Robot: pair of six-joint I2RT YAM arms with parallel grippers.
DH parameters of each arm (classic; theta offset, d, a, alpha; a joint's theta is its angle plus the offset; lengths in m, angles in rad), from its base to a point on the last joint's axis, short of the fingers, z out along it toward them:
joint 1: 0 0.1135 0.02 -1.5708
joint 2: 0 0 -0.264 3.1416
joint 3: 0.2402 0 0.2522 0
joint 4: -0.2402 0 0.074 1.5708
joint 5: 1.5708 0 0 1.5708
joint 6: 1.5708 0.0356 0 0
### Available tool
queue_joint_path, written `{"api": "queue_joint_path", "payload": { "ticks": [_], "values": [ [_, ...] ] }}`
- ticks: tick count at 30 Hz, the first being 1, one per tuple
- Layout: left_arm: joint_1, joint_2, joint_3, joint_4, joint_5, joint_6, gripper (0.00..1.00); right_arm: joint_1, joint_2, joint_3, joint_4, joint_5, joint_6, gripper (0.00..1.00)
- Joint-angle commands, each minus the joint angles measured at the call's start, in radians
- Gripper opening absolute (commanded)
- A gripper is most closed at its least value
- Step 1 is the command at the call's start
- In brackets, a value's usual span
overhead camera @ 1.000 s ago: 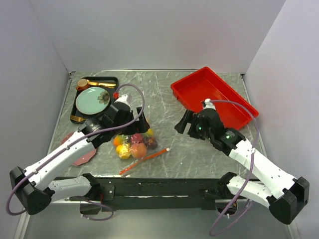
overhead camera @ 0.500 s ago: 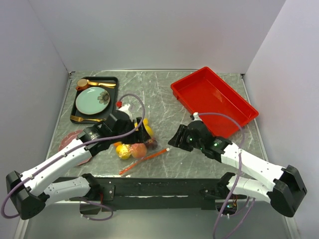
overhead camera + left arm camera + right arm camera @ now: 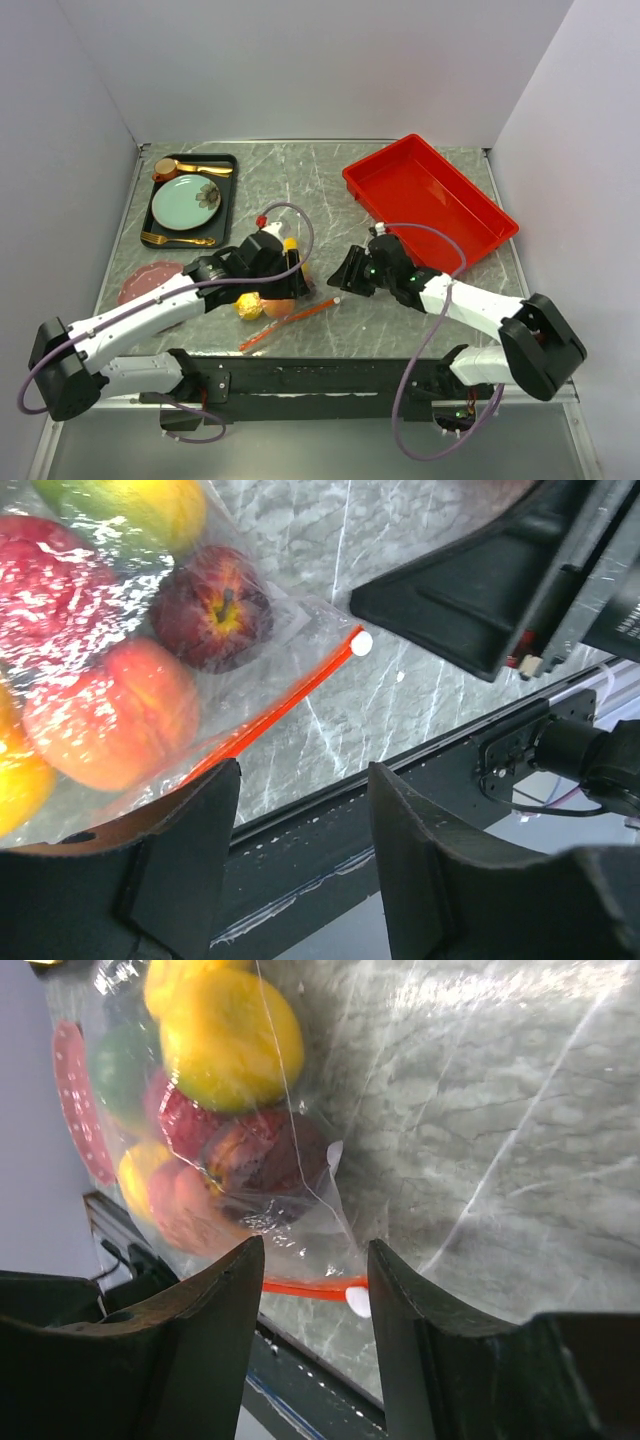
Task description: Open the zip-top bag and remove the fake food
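Note:
The zip-top bag (image 3: 272, 300) lies flat near the table's front edge. Its orange-red zip strip (image 3: 270, 715) ends in a white slider (image 3: 361, 642). Inside is the fake food: a dark red apple (image 3: 212, 605), a peach (image 3: 110, 715) and a yellow lemon (image 3: 230, 1040). My left gripper (image 3: 305, 780) hovers open over the bag's zip side, its left finger beside the strip. My right gripper (image 3: 312, 1260) is open just above the slider (image 3: 358, 1300) end, with the strip (image 3: 300, 1288) showing between its fingers. Neither one holds anything.
A red tray (image 3: 430, 200) sits at the back right. A black tray with a mint-green plate (image 3: 185, 205) and gold cutlery is at the back left. A pink plate (image 3: 145, 280) lies left of the bag. The table's front rail (image 3: 330, 375) is close by.
Both grippers have narrowed their jaws. The right arm swung down and left from the red tray to the slider end. The left gripper shifted toward the table's front edge over the bag.

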Motion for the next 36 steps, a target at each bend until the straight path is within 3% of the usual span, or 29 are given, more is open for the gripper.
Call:
{"api": "queue_joint_path", "payload": {
  "ticks": [1,18,32,36],
  "values": [
    [-0.030,0.032,0.013,0.054,0.011,0.015,0.58,-0.003,0.062,0.005,0.118,-0.107,-0.023,0.52],
    [-0.123,0.164,0.085,0.085,-0.005,0.130,0.56,-0.026,0.076,-0.134,0.251,-0.137,0.052,0.51],
    [-0.156,0.199,0.104,0.133,-0.024,0.210,0.56,-0.057,0.092,-0.125,0.294,-0.196,0.120,0.25],
    [-0.171,0.213,0.100,0.152,-0.092,0.241,0.56,-0.058,0.072,-0.101,0.222,-0.200,0.140,0.09]
  ]
}}
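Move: The capped end of the bag's red zip slider lies about 2 cm back of the right hand and 3 cm below it, level sideways; from the left hand it is some 7 cm right, 2 cm back and 10 cm down. Inside the bag, the dark red fruit sits about 7 cm left of the right hand and 1 cm ahead, the peach 13 cm left and 2 cm back. Right fingers sink about 3 cm and back, closing to pinch the red slider's end; left hand shifts 5 cm right. ##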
